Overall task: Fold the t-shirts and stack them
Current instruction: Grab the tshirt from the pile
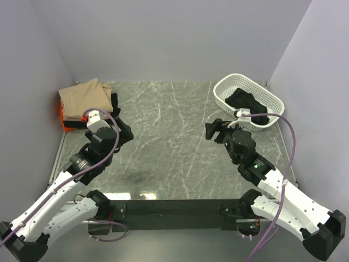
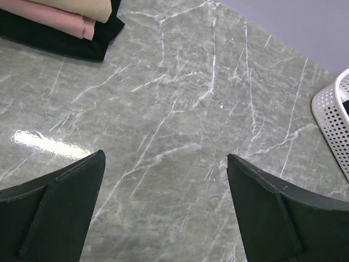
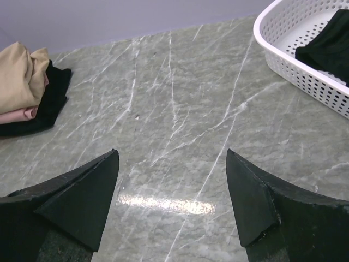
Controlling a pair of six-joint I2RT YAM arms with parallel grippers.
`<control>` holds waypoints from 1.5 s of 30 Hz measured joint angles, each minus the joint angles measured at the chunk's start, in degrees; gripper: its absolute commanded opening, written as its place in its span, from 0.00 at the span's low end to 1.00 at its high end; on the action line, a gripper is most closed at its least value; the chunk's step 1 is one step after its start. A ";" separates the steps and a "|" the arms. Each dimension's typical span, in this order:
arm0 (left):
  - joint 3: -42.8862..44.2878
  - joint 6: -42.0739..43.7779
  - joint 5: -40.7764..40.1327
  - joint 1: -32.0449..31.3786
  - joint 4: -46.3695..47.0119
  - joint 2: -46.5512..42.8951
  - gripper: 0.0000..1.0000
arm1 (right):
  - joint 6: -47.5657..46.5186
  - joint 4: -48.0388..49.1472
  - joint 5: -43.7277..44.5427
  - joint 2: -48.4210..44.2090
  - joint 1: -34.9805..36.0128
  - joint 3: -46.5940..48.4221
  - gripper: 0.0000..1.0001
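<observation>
A stack of folded t-shirts (image 1: pixel 86 96) lies at the table's back left, tan on top with orange and black edges showing below. The left wrist view shows the stack's (image 2: pixel 60 22) tan, pale pink and black layers. One loose black t-shirt (image 1: pixel 248 102) lies crumpled in the white basket (image 1: pixel 221 96) at the back right. My left gripper (image 1: pixel 124 131) hangs open over bare table, just right of the stack, nothing between its fingers (image 2: pixel 65 202). My right gripper (image 1: pixel 211 130) is open too, empty, just left of the basket.
The marble table (image 1: pixel 169 136) is walled in by pale panels at the back and both sides. From the right wrist, the basket (image 3: pixel 305 71) with the black t-shirt (image 3: pixel 327 46) is at upper right and the stack (image 3: pixel 24 82) at far left.
</observation>
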 measured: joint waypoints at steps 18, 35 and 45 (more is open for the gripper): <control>0.00 -0.02 0.07 -0.83 -0.04 1.05 0.99 | -1.90 -3.48 1.22 8.55 -6.49 4.90 0.90; 0.00 -0.09 0.04 -2.40 -0.94 -0.92 0.99 | -2.29 -12.85 -5.90 40.13 -35.98 31.80 0.87; 0.00 -0.11 0.02 -3.13 -1.20 -0.92 0.99 | -1.81 -18.03 -5.95 45.59 -45.59 33.03 0.86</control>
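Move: The black shirt in the basket lies about 25 cm ahead of the right gripper, some 22 cm to its right and about 21 cm below. The white basket around the shirt is centred about 25 cm ahead and 23 cm to the right; its near right rim corner is roughly 9 cm ahead and 24 cm right of that gripper. From the left gripper, the same shirt is about 27 cm ahead and close to 60 cm right. Swing the right gripper about 25 cm to the right and some 14 cm forward, over the near right part of the basket, dipping slightly first and sinking most near the end, for about 8 cm down in all. On the way, turn it clockwise and tip the fingers down by some 30 degrees, keeping them open and short of the shirt. ##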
